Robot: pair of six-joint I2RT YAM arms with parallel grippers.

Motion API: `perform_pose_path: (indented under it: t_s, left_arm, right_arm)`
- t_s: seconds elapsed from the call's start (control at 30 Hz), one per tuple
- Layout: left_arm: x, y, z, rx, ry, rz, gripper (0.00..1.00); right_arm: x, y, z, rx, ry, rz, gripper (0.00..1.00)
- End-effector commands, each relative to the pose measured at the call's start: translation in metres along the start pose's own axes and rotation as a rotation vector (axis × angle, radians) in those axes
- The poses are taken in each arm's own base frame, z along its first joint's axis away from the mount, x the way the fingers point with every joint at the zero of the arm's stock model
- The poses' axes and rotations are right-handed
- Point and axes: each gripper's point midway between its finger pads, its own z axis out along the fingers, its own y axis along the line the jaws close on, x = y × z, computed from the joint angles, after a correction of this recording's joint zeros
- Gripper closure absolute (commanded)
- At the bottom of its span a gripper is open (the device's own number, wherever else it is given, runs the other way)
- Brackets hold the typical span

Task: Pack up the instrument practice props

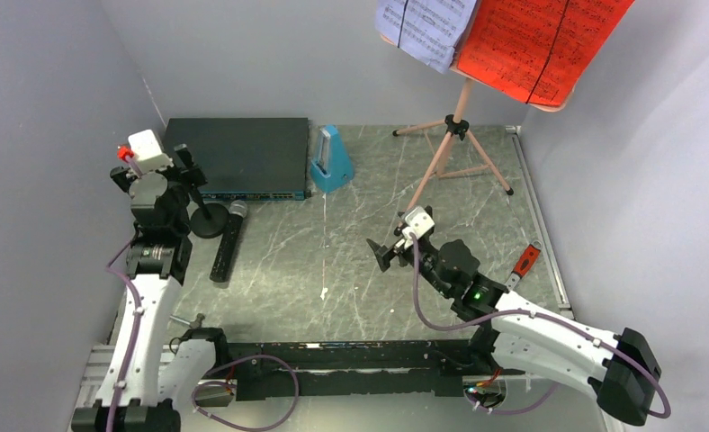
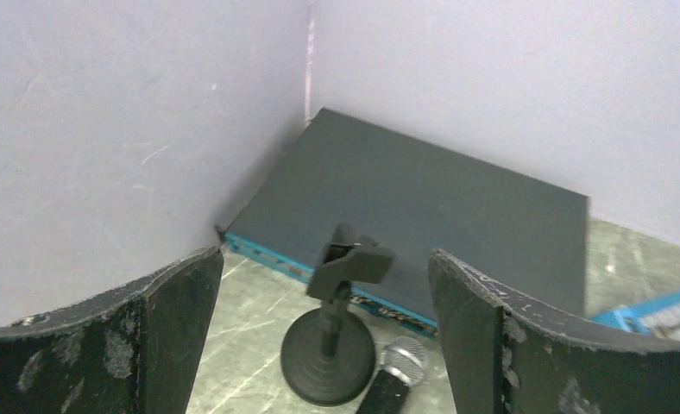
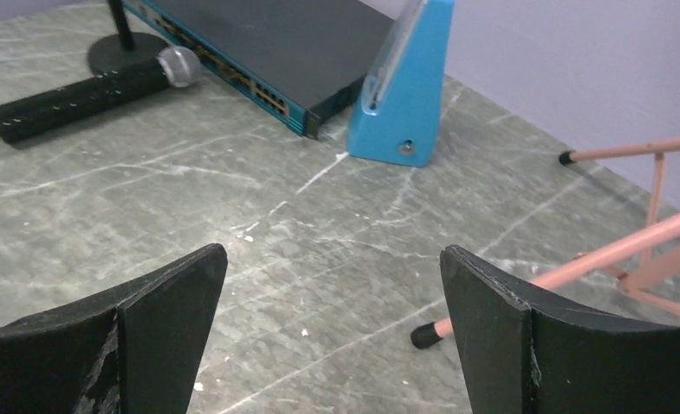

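The black microphone [image 1: 228, 241] lies flat on the table, its silver mesh head [image 2: 403, 360] beside the round base of its stand [image 2: 330, 354]. The stand is upright and its clip [image 2: 354, 263] is empty. My left gripper [image 1: 153, 169] hovers above the stand, open and holding nothing [image 2: 324, 256]. The blue pyramid metronome [image 1: 331, 160] stands against the black box. The pink tripod music stand [image 1: 454, 148] at the back right carries a red sheet [image 1: 540, 40] and a lavender sheet [image 1: 427, 27]. My right gripper [image 1: 391, 238] is open over bare table [image 3: 334, 252], near a tripod foot [image 3: 423, 335].
A large flat black electronics box [image 1: 238, 155] lies in the back left corner against the walls. A red-handled tool [image 1: 525, 263] rests by the right rail. Grey walls close in the left, back and right sides.
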Motion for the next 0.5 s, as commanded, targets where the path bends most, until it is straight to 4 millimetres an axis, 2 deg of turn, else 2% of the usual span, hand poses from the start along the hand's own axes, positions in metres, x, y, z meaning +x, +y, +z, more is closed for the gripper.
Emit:
perform_pose_path:
  t_s: [0.0,0.23,0.33,0.47]
  left_arm:
    - [-0.023,-0.029,-0.024,0.139,-0.047,-0.004,0.06]
    - [-0.013,-0.088,-0.060,0.448,0.014,0.029,0.06]
    - [-0.013,-0.110,-0.077,0.578,0.026,0.028,0.06]
    - [-0.012,-0.131,-0.097,0.706,0.022,0.011,0.06]
  right_arm:
    - [-0.004,-0.023,0.006,0.129,0.072,0.007,0.00]
    - [-0.005,-0.062,0.022,0.275,0.137,0.006,0.00]
    - [-0.006,-0.086,0.030,0.354,0.153,0.037,0.00]
    - [-0.003,-0.129,0.038,0.510,0.151,0.117,0.00]
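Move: From the right hand, the music stand's tripod centre stands about 26 cm ahead, 13 cm to the right and 10 cm below; the blue metronome is roughly 28 cm ahead and 15 cm left. From the left hand, that tripod is some 19 cm ahead, 59 cm right and 20 cm below; the microphone stand is about 8 cm ahead and 4 cm left, the microphone 2 cm ahead and 1 cm right, both well below. Both hands head empty and wide open for the music stand. The left swings about 12 cm to the right, nearly level, away from the microphone stand, its wrist turning some 30 degrees clockwise. The right reaches forward about 8 cm, gathering speed and drifting right towards the tripod, turning clockwise and tipping slightly down. ##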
